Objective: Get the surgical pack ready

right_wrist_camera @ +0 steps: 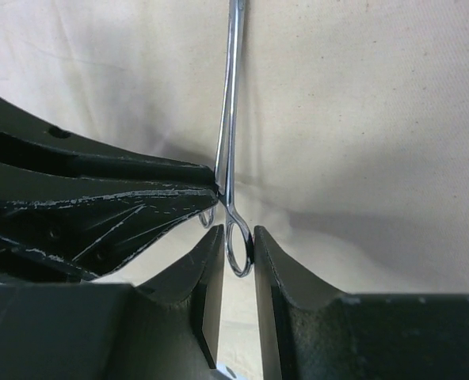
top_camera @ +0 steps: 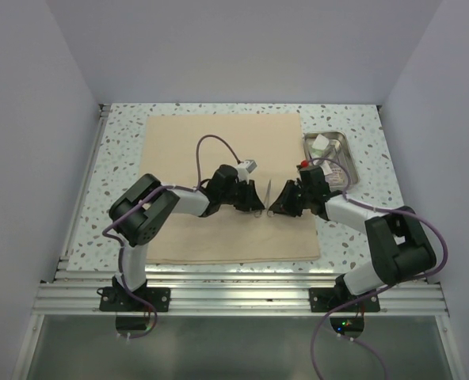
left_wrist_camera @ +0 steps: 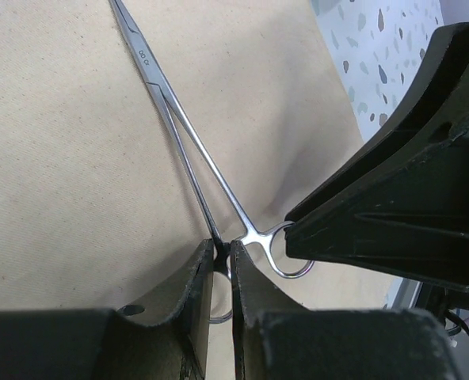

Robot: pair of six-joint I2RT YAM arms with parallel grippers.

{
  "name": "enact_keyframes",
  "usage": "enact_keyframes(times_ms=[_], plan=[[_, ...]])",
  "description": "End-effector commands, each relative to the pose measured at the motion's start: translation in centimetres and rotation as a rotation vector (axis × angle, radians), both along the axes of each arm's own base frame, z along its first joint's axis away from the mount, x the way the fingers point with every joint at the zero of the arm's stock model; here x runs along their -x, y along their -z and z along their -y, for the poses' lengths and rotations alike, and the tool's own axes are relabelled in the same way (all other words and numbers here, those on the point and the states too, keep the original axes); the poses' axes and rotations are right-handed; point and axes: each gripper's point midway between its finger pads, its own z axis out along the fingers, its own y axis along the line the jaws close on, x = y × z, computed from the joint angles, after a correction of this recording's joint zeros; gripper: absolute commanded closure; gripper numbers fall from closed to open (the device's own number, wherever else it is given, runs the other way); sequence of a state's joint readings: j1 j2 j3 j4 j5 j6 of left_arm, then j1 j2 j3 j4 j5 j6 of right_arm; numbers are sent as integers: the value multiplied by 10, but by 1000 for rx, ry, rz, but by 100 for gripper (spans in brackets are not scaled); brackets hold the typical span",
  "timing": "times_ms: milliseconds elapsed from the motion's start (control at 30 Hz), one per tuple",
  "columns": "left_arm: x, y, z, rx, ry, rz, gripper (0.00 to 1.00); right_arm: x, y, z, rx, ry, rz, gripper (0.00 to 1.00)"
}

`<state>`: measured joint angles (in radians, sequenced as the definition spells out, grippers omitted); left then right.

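The surgical pack's tan cloth [top_camera: 187, 150] lies spread flat as a square sheet. Steel forceps [top_camera: 268, 192] rest on it between the two arms, tips pointing away. My left gripper [top_camera: 257, 207] is shut on one ring handle of the forceps [left_wrist_camera: 188, 134], pinching it right at the fingertips [left_wrist_camera: 223, 257]. My right gripper [top_camera: 276, 208] stands narrowly open around the other ring [right_wrist_camera: 239, 245]. That ring touches one finger and leaves a gap to the other. In the right wrist view the left gripper's finger [right_wrist_camera: 100, 206] comes in from the left, next to the forceps shank [right_wrist_camera: 230, 103].
A steel tray [top_camera: 347, 142] stands off the cloth at the back right, holding a white packet [top_camera: 322, 145] and other packets [top_camera: 335, 172]. Speckled tabletop [top_camera: 120, 158] borders the cloth. White walls enclose three sides, and a metal rail [top_camera: 234, 297] runs along the near edge.
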<state>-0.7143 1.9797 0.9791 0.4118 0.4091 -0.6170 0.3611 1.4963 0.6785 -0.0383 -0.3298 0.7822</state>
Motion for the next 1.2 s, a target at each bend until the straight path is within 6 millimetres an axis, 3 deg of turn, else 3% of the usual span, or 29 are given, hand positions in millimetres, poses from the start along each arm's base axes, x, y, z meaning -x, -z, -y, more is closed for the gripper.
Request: enact_keyframes(times_ms=[0, 500, 567, 667, 800, 933, 1133, 1167], plan=[[18, 30, -13, -41, -6, -104, 84, -7, -52, -37, -198, -86, 106, 76], [22, 30, -11, -5, -15, -128, 85, -15, -31, -48, -221, -89, 62, 77], [22, 30, -12, -5, -15, -128, 85, -15, -29, -48, -216, -91, 58, 80], [19, 27, -14, -14, -30, -105, 85, -15, -24, -46, -190, -92, 51, 98], [10, 11, -22, -30, -67, -37, 78, -22, -34, -37, -115, -90, 92, 100], [0, -7, -36, -36, -125, 35, 62, -27, -42, -22, -2, -94, 112, 100], [-7, -26, -54, -47, -201, 116, 52, -50, -67, 2, 147, -90, 187, 100], [-7, -26, -57, -53, -210, 120, 52, -59, -82, 6, 176, -102, 230, 100]])
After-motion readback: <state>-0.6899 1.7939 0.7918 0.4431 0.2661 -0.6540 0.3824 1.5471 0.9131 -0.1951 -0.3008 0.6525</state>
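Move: The hemostat's right ring sits between the right fingertips, about 1 cm left of that hand, 1 cm back and 1 cm below. From the right hand, the tray lies about 15 cm ahead and 17 cm right, 3 cm lower. The left hand still holds the left ring at its fingertips, level fore and aft, 1 cm below; from this hand the right ring is about 4 cm right and 1 cm back, at nearly the same height. The right hand pinches the hemostat's right ring, carrying it up-forward about 5 cm; left hand lets go, withdrawing leftward. ##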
